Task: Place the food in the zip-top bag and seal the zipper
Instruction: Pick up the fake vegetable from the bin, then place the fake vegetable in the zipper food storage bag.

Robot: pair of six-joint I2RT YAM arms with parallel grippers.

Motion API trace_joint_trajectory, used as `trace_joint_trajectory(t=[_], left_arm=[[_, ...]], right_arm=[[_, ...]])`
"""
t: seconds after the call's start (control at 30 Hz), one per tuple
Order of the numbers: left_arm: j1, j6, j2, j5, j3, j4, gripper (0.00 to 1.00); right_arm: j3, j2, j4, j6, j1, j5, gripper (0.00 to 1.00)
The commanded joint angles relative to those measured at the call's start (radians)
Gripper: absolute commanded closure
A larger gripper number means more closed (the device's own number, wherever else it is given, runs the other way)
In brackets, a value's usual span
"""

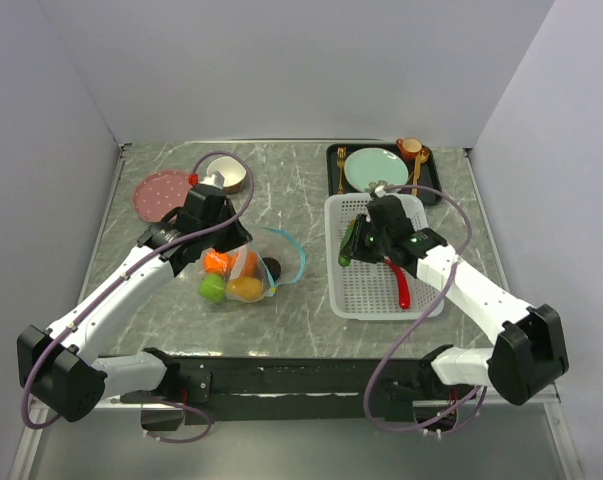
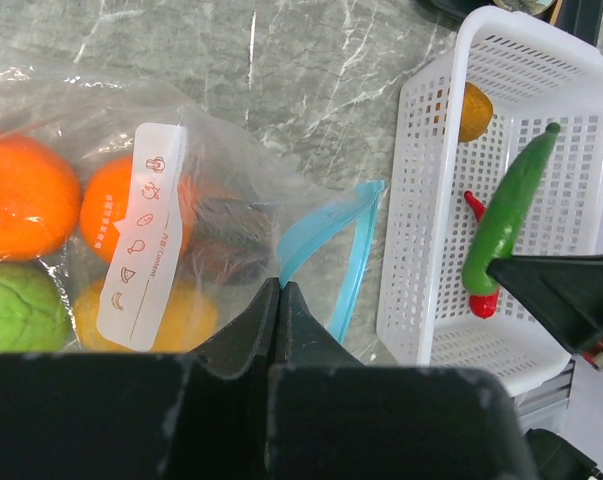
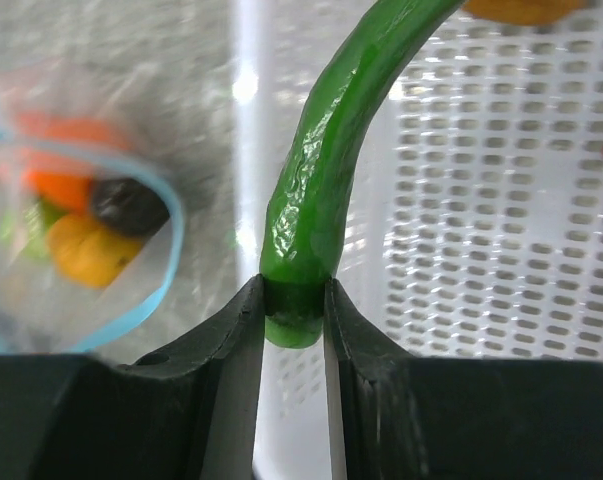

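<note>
The zip-top bag (image 1: 243, 270) lies left of centre holding two oranges (image 2: 21, 200), a green apple (image 2: 16, 310) and a yellow fruit (image 2: 176, 315). A dark round one (image 3: 128, 205) sits at its mouth. The teal zipper (image 2: 326, 235) curls open. My left gripper (image 2: 281, 285) is shut on the bag's edge by the zipper. My right gripper (image 3: 294, 300) is shut on the lower end of the long green pepper (image 3: 326, 190), held over the left side of the white basket (image 1: 371, 295). The red chili (image 1: 402, 285) and a yellow-brown fruit (image 2: 473, 110) lie in the basket.
A pink plate (image 1: 163, 193) and a small bowl (image 1: 224, 177) stand at the back left. A black tray (image 1: 333, 185) at the back right carries a teal plate (image 1: 376, 167), an orange cup (image 1: 409, 148) and gold cutlery. Walls close in the table's sides.
</note>
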Motion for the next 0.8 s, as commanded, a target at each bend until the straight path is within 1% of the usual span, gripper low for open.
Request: trace_joint_trajectory(t=[0.0, 0.03, 0.1, 0.13, 0.27, 0.53, 0.67, 0.77], left_arm=[[0.002, 0.031, 0.007, 0.010, 0.034, 0.023, 0.99], [0.002, 0.031, 0.005, 0.010, 0.033, 0.024, 0.99], [0.002, 0.028, 0.008, 0.019, 0.030, 0.029, 0.99], [0.002, 0.028, 0.011, 0.022, 0.028, 0.032, 0.99], [0.002, 0.027, 0.015, 0.031, 0.028, 0.037, 0.99], [0.002, 0.023, 0.018, 0.031, 0.025, 0.040, 0.99], [0.002, 0.023, 0.024, 0.031, 0.028, 0.040, 0.99], [0.002, 0.027, 0.024, 0.029, 0.030, 0.040, 0.99]], right_arm=[[0.064, -0.065, 0.019, -0.072, 0.005, -0.155, 0.85], [0.073, -0.068, 0.024, -0.078, 0.004, -0.219, 0.85], [0.078, -0.074, 0.042, -0.091, 0.005, -0.279, 0.85], [0.078, -0.073, 0.051, -0.095, 0.004, -0.355, 0.84], [0.076, -0.053, 0.065, -0.141, 0.005, -0.517, 0.82], [0.118, -0.022, -0.035, -0.288, 0.062, -0.630, 0.78], [0.138, 0.001, -0.067, -0.327, 0.120, -0.644, 0.78], [0.130, 0.011, -0.055, -0.334, 0.151, -0.670, 0.77]])
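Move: My right hand already holds the green fake vegetable up over the bin. The bag's open mouth, where it is going, lies about 16 cm to the left, 2 cm back and some 5 cm lower; the dark avocado inside is roughly 18 cm left, 1 cm back and 10 cm down. The red chili is about 12 cm right, 5 cm back and 11 cm below. From my left hand the mouth's middle is about 6 cm right, 2 cm back and 10 cm down. I keep the vegetable pinched by its end and swing it out over the bin's left rim towards the bag mouth, first rising about 5 cm while going left, then carrying on back and left, some 9 cm each way in all. Meanwhile I turn my right wrist about 40 degrees counter-clockwise, its left side lifting a little. My left hand keeps hold of the bag's zipper edge. ##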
